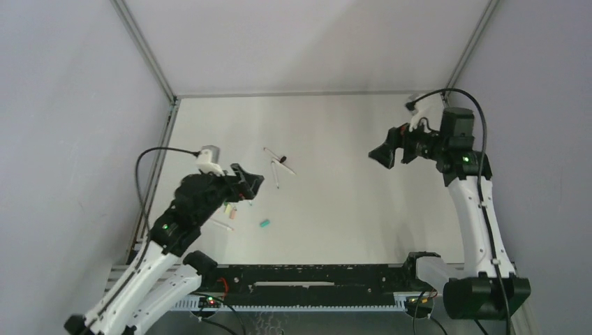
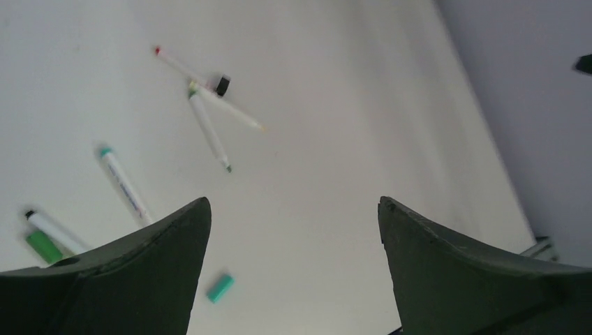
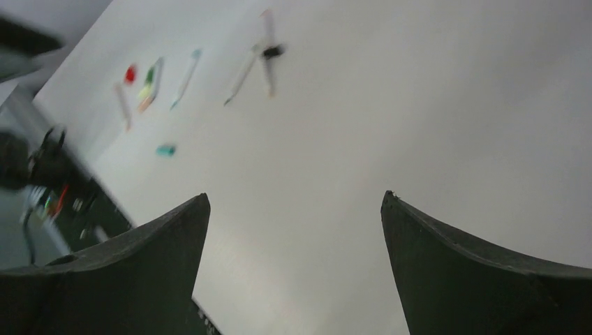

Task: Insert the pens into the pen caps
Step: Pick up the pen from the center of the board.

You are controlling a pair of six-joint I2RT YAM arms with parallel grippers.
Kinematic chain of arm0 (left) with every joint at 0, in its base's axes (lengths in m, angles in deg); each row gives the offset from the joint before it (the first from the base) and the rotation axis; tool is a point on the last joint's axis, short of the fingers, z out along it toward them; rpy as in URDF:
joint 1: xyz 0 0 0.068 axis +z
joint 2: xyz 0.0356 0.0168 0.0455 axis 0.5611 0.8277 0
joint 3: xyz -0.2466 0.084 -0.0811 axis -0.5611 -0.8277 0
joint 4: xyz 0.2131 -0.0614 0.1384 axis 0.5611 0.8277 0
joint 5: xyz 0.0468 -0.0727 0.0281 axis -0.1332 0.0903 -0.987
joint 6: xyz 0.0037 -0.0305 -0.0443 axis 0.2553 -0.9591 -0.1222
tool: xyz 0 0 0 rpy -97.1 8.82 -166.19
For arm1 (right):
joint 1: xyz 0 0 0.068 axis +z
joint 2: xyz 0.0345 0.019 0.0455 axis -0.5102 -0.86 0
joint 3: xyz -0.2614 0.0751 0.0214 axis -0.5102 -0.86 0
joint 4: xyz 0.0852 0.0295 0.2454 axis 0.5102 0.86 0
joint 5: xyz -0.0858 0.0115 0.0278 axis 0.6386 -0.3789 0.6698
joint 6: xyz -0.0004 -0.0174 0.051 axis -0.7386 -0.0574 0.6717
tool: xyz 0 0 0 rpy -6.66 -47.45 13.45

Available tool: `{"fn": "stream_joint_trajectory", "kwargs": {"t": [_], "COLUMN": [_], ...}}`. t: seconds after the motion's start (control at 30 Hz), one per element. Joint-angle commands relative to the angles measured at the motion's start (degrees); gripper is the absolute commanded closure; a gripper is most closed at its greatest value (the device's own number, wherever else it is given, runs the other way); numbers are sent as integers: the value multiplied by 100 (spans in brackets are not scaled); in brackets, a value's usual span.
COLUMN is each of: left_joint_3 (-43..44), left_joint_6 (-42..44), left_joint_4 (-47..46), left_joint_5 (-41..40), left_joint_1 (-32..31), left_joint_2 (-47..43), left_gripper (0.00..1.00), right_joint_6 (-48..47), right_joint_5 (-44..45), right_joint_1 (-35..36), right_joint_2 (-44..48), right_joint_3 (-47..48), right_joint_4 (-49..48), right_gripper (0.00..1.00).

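Three white pens (image 1: 278,166) lie crossed mid-table around a black pen cap (image 1: 283,160). In the left wrist view they are the crossed pens (image 2: 209,129) with the black cap (image 2: 222,85). A teal-tipped pen (image 2: 124,185) and a black-tipped pen (image 2: 56,230) lie further left, beside a green cap (image 2: 43,246). A teal cap (image 2: 220,287) lies alone near the left finger; it is the teal cap (image 1: 264,223) from above. My left gripper (image 1: 253,183) hovers open and empty over the left cluster, as its wrist view (image 2: 293,202) shows. My right gripper (image 1: 380,157) is raised at the right, open and empty (image 3: 293,197).
A peach cap (image 1: 232,215) and another pen (image 1: 222,224) lie under the left arm. A red cap (image 3: 130,73) shows blurred in the right wrist view. A black rail (image 1: 314,283) runs along the near edge. Enclosure walls (image 1: 84,105) bound the table.
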Motion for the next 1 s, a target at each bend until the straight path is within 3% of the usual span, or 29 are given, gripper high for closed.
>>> {"fn": "stream_joint_trajectory", "kwargs": {"t": [0.0,0.23,0.43,0.8,0.97], "left_joint_3": [-425,-565,-48,555,567], "left_joint_6": [-179,-393,-786,-761,-776], "left_joint_4": [-617,-1077,-764,-467,-540], "left_joint_5": [-1732,-2793,-2968,-2826,-2611], "left_joint_1": [-683,-788,-266,-132,-86], "left_joint_2": [897,2503,3841,5324,5604], "left_gripper": [9,32,59,57,64], "right_joint_6": [-1273,-1282,-1197,-1152,-1128], "right_joint_5": [-1496,-1636,-1645,-1771,-1846], "right_joint_1": [222,264,303,305,264], "right_joint_2": [-499,-702,-921,-569,-507], "right_joint_3": [-188,-956,-1037,-1041,-1041], "right_joint_4": [443,-261,-312,-258,-249], "right_gripper": [0,0,6,5,5]}}
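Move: The teal-tipped pen lies about 8 cm ahead of the left hand, 4 cm to its left and some 23 cm below. At that same table level, the green-tipped pen is about 12 cm ahead of this hand and 4 cm right; the black-ended pen is 5 cm ahead and 8 cm left; the loose teal cap is roughly 1 cm back and 1 cm right. From the right hand, the teal-tipped pen lies some 38 cm left, 1 cm ahead and 29 cm down. The left hand heads down onto the teal-tipped pen, sinking about 22 cm while reaching 7 cm forward and, after a slight swing right, ending 4 cm farther left; it tips down some 35 degrees, swings its fingers to the left and narrows them to under half open on either side of the pen, with no grip yet. The right hand, open, shifts left and sinks, then rises slightly, turning counter-clockwise. ##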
